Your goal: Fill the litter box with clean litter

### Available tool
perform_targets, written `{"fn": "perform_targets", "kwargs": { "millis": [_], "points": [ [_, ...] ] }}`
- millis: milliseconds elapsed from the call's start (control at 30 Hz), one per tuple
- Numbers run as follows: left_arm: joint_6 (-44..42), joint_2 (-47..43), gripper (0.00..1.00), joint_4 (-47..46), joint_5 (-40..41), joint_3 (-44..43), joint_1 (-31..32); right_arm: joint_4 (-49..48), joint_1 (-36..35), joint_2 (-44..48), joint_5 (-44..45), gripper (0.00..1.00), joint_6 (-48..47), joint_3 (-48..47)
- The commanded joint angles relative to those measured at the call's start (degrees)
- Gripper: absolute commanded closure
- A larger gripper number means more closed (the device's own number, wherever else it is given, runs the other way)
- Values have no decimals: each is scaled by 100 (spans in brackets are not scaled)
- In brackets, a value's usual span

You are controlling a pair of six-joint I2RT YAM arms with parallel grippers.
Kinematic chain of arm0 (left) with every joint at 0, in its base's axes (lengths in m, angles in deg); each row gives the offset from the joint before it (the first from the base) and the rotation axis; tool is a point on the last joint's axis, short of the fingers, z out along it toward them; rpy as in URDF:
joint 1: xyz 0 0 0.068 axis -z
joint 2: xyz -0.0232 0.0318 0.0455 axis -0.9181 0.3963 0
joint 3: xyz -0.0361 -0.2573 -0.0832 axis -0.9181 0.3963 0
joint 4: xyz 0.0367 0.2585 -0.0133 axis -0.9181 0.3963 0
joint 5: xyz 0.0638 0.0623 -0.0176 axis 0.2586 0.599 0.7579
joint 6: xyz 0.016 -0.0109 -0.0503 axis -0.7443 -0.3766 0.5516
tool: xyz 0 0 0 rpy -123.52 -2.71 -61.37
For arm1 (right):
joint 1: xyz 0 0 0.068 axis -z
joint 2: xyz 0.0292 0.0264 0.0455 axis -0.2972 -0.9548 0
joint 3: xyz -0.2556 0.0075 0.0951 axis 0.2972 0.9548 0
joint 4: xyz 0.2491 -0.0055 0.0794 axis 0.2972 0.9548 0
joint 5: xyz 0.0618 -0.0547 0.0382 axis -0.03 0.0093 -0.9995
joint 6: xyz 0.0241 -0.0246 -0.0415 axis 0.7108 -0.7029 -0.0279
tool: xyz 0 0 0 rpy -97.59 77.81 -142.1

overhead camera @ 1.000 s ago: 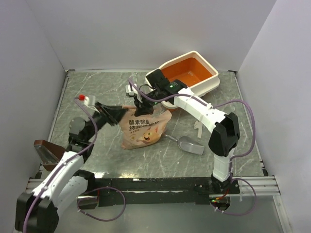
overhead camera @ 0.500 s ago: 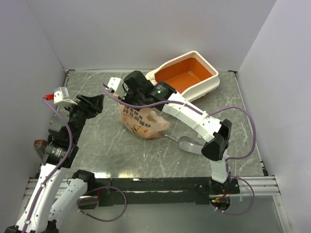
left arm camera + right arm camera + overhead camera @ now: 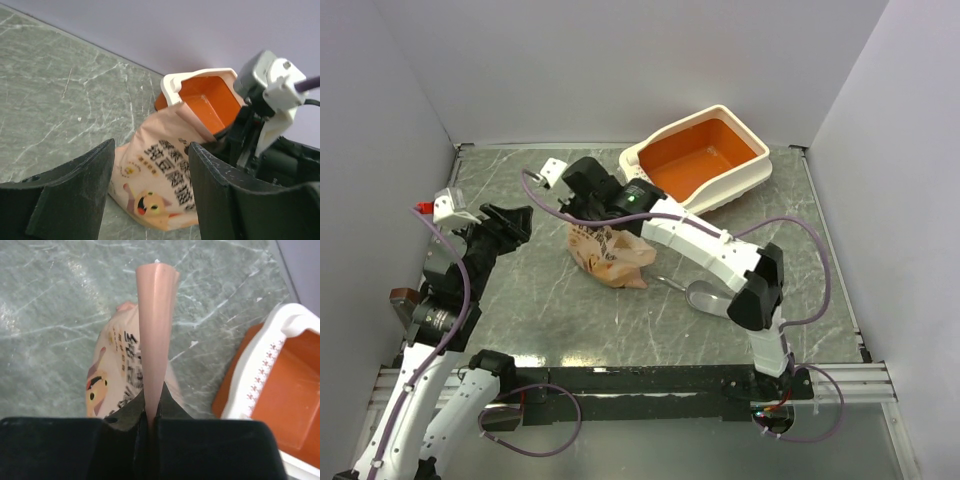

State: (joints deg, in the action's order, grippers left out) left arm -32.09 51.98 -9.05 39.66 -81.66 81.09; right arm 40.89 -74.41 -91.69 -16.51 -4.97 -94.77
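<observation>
The litter box (image 3: 705, 160), orange inside with a cream rim, stands at the back right and holds nothing I can see. No clean litter shows in any view. A pink-orange printed bag (image 3: 610, 252) hangs crumpled over the table's middle. My right gripper (image 3: 597, 212) is shut on the bag's flattened top edge (image 3: 155, 315), pinched between its jaws (image 3: 152, 415), with the litter box (image 3: 295, 385) to its right. My left gripper (image 3: 512, 225) stands open to the left of the bag, apart from it. Between its fingers (image 3: 150, 150) I see the bag (image 3: 165, 175) and the litter box (image 3: 205, 100) beyond.
A small grey metal scoop (image 3: 710, 298) lies on the marble table (image 3: 540, 300), right of the bag and under the right arm. White walls close the back and both sides. A brown object (image 3: 405, 305) sits at the left edge by the left arm.
My left gripper has opened, let go of the bag's corner and drawn back to the left. The right arm has turned with the bag, which now hangs more crumpled.
</observation>
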Motion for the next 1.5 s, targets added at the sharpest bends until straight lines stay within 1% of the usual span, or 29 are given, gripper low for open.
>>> {"fn": "perform_targets", "kwargs": {
  "millis": [0,100,133,200,233,333,400,467,533,567,600,633,667,700,767,800,867,900,933,1033,1067,1133,1400,1467],
  "points": [
    [1,41,34,57,-70,45,15,-992,-36,-46,108,100,533,-380],
    [-34,41,34,119,-87,27,7,-1149,-36,83,-23,100,638,-181],
    [-43,58,34,128,-70,10,7,-1315,-44,171,-50,86,647,-83],
    [-52,76,34,136,-87,1,15,-1421,-45,408,-15,70,639,119],
    [-43,93,34,128,-87,-8,15,-1422,-45,470,28,51,630,146],
    [-35,146,34,58,-149,-26,7,-1360,-36,786,160,34,621,216],
    [-35,208,34,-4,-193,-26,15,-1456,-27,1189,327,28,621,557],
    [-26,278,34,-39,-289,-61,7,-1527,8,1506,511,25,568,883],
    [-35,322,34,-31,-368,-122,7,-1536,87,2016,652,24,586,1436],
    [-35,348,34,-31,-395,-140,15,-1519,140,2200,627,24,612,1656],
    [-35,357,34,-22,-430,-149,7,-1519,297,2620,557,23,656,2162],
    [-26,357,34,-30,-482,-166,15,-1545,368,2842,478,24,769,2437],
    [-26,357,34,-65,-526,-175,7,-1571,464,3288,329,24,814,3023],
    [-17,340,34,-83,-527,-184,7,-1597,639,3492,-3,24,849,3316],
    [-8,331,34,-118,-623,-184,7,-1624,781,3984,-313,24,946,4026],
    [-17,340,34,-127,-667,-193,7,-1650,938,4117,-697,23,964,4231],
    [-8,348,34,-118,-694,-228,7,-1694,1036,4285,-1051,24,981,4670],
    [-8,357,34,-110,-694,-228,7,-1720,1045,4303,-1218,25,981,4786],
    [-8,366,34,-110,-763,-228,7,-1773,1045,4320,-1567,25,868,4900],
    [-26,349,34,-110,-790,-175,15,-2115,1054,4347,-2104,26,683,5234],
    [-26,348,34,-101,-799,-166,7,-2369,1045,4347,-2229,26,613,5392],
    [-26,331,34,-83,-808,-140,15,-2476,1045,4277,-2448,25,368,5472],
    [-122,208,33,84,-755,-43,15,-3091,1045,3679,-2704,24,-248,5534],
    [-140,181,33,101,-755,-43,7,-3092,1054,3487,-2783,24,-354,5420]
  ]
}}
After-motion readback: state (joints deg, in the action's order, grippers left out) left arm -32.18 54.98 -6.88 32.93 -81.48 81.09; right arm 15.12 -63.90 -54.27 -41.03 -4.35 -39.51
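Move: The litter bag, its far-left top edge already pinched in the right hand, has its middle about 5 cm back and 6 cm to the right of that hand, some 14 cm below. The scoop lies about 10 cm back, 26 cm right and 24 cm down; the litter box is roughly 15 cm ahead, 27 cm right and 19 cm lower. From the empty left hand, the bag is about 18 cm right, 1 cm ahead and 21 cm below. The bag's raised far-left edge is let go: after a nudge of about 2 cm left, the right fingers open wide and lift some 8 cm, swinging about 15 cm right and also back over the bag. They then sink roughly 12 cm, still drawing back and then easing left, to stand open by the near-right corner of the bag's mouth. The empty left hand sinks 2–3 cm, drifts slightly right and tips down a little. ##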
